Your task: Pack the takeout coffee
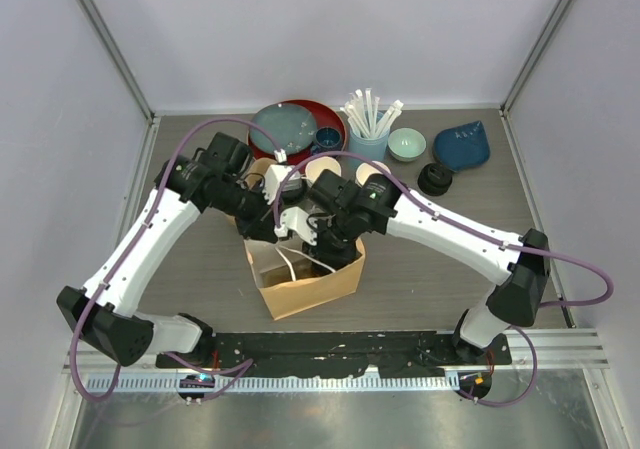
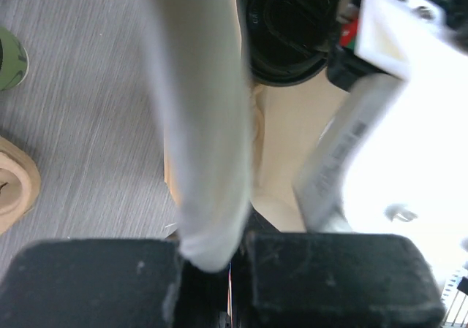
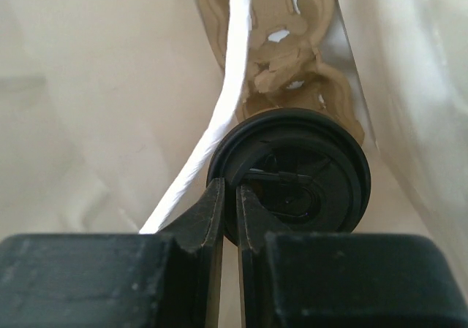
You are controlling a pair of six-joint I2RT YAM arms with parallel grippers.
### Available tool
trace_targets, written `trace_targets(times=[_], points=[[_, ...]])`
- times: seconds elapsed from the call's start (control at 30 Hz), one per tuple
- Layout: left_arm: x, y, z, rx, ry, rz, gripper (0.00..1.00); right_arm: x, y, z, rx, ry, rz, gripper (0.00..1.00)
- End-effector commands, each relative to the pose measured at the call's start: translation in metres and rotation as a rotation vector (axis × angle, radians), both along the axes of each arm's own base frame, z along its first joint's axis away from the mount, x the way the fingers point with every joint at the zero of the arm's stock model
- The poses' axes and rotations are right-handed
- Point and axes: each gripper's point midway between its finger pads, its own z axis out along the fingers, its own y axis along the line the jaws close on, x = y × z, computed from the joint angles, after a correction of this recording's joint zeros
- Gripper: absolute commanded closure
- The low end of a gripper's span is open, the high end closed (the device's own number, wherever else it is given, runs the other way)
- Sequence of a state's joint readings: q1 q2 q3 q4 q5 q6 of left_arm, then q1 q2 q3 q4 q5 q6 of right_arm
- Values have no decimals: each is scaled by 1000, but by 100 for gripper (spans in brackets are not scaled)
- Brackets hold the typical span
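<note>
A brown paper bag [image 1: 305, 287] stands open between the arms. My left gripper [image 1: 270, 219] is at the bag's far left rim, shut on the white bag handle [image 2: 201, 123], which runs up from between its fingers [image 2: 212, 258]. My right gripper [image 1: 318, 241] reaches down into the bag mouth. In the right wrist view it [image 3: 230, 196] is shut on the rim of a takeout coffee's black lid [image 3: 296, 171], high inside the bag. Another cup's black lid [image 2: 289, 28] shows in the left wrist view. The held cup's side is hidden, so I cannot tell its colour. One other lidded cup is in view.
A brown cardboard insert [image 3: 292, 50] with cut-outs lies on the bag's floor beneath the lid. Lidless cup stacks [image 1: 322, 169] stand just beyond the bag. Further back are a red tray [image 1: 300, 109], a blue cup of straws [image 1: 368, 139], a green bowl [image 1: 406, 144], a blue dish [image 1: 462, 144] and spare black lids [image 1: 436, 179].
</note>
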State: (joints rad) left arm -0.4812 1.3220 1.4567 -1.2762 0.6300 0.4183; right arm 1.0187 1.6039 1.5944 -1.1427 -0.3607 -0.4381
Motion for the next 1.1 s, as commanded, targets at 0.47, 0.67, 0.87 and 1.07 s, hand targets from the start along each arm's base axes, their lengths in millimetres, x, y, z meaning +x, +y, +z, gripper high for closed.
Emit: trace_targets(times=[0.47,0.67,0.87,1.07], points=[[13,-8,15,-29,-59,-14,100,21,-4,-38,-111,-76,-46,99],[10,-7,12,-30,-62,-11,100,24,5,-43,-62,-86,-51,99],[10,-8,13,-37,-58,-14,100,25,12,-46,-37,-90,-52,99],[9,-7,12,-32,-53,-17,100,22,14,-52,-36,-87,-38,99]])
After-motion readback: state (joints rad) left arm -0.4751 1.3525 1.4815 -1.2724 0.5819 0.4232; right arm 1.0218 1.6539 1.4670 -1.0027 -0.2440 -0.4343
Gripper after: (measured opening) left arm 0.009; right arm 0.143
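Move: The right hand holds a lidded coffee cup by its rim inside the paper bag. The carrier's right well, its target, lies about 12 cm below it, some 4 cm ahead and 5 cm left; the carrier's left well is about 9 cm farther left. Outside the bag, the green cup stands roughly 18 cm ahead and 6 cm left of the right hand. From the left hand, the right well is some 9 cm right, 4 cm back and 17 cm down. Downward into the bag, the right hand lowers the lidded cup some 5 cm towards the carrier, quickly at first and then easing off. On the way it slips about 1 cm right and back again while edging 2 cm forward, the wrist tilting only slightly and the fingers keeping their pinch on the rim. The left hand, still shut on the bag's far rim, shifts barely 1 cm forward. ##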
